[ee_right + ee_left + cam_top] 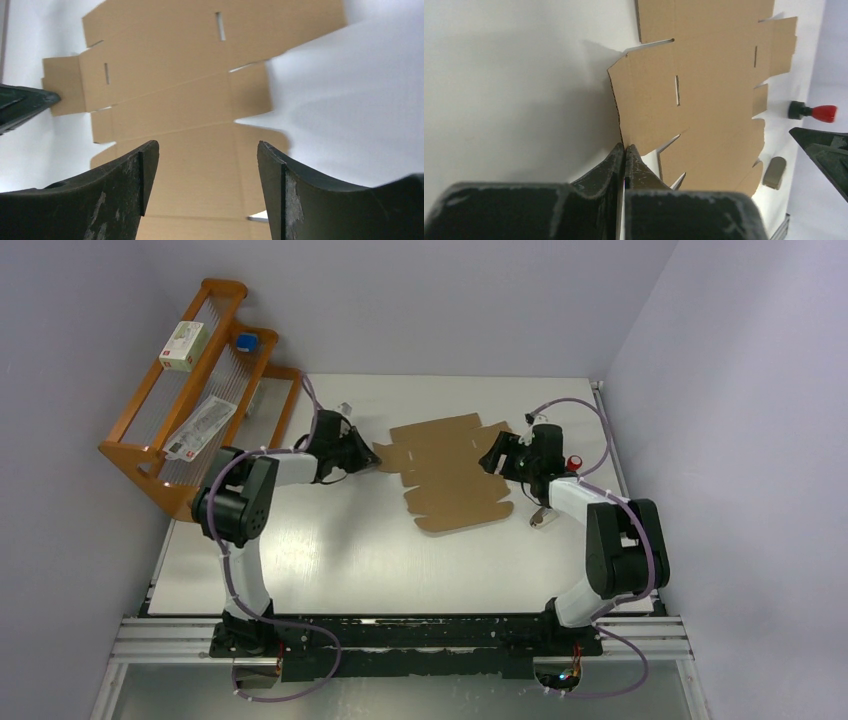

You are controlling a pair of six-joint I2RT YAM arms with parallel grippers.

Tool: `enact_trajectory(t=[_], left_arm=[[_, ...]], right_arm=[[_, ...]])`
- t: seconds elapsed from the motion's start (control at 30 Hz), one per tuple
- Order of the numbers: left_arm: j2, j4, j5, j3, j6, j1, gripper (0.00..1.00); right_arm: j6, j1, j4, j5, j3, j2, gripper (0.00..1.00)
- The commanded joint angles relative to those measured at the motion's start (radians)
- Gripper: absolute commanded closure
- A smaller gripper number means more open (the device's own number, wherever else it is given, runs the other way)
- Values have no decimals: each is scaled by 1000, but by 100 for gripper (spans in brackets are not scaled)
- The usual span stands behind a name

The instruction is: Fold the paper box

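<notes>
The paper box [450,475] is a flat brown die-cut cardboard sheet lying at the table's middle back. My left gripper [372,458] is at its left side flap. In the left wrist view the left gripper [625,147] is shut, with the flap's edge [619,115] running in between its tips and that flap slightly raised over its shadow. My right gripper [492,458] is at the sheet's right side. In the right wrist view the right gripper [207,145] stands open above the cardboard [200,100], nothing between its fingers.
A black knob with a red cap [573,460] and a small grey-brown piece [540,517] lie right of the sheet. A wooden rack [150,455] at the back left holds a white labelled box [185,345], a blue item [245,341] and a packet [203,427].
</notes>
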Motion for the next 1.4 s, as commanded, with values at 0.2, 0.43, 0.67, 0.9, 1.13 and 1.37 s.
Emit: enact_trajectory(t=[0.2, 0.43, 0.67, 0.9, 1.13, 1.37], left_arm=[[-142, -505, -59, 40, 338, 67, 94], [-126, -584, -61, 86, 398, 64, 87], [-204, -624, -229, 82, 381, 69, 57], [-286, -603, -223, 147, 360, 81, 33], [-181, -432, -12, 185, 278, 77, 26], [-66, -263, 79, 195, 201, 61, 23]], right_arm=[[35, 21, -2, -78, 23, 72, 24], [47, 89, -1, -99, -46, 69, 26], [20, 127, -68, -52, -96, -56, 25], [-12, 120, -83, -39, 18, -67, 21], [-2, 100, -78, -42, 165, 74, 21], [36, 51, -63, -71, 252, 218, 24]])
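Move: The left hand already pinches the paper box's left flap, whose middle lies about 4 cm right, 1 cm ahead and 1 cm below; the sheet's middle is some 17 cm right and 3 cm back. From the open right hand, roughly 7 cm above the sheet, the right flap is about 7 cm ahead and 1 cm right, the sheet's middle level and 9 cm left, the grey block 12 cm right and 10 cm back. Left drags the pinched flap some 7 cm left and back, then opens, lifting; right dips back-left, then forward. ##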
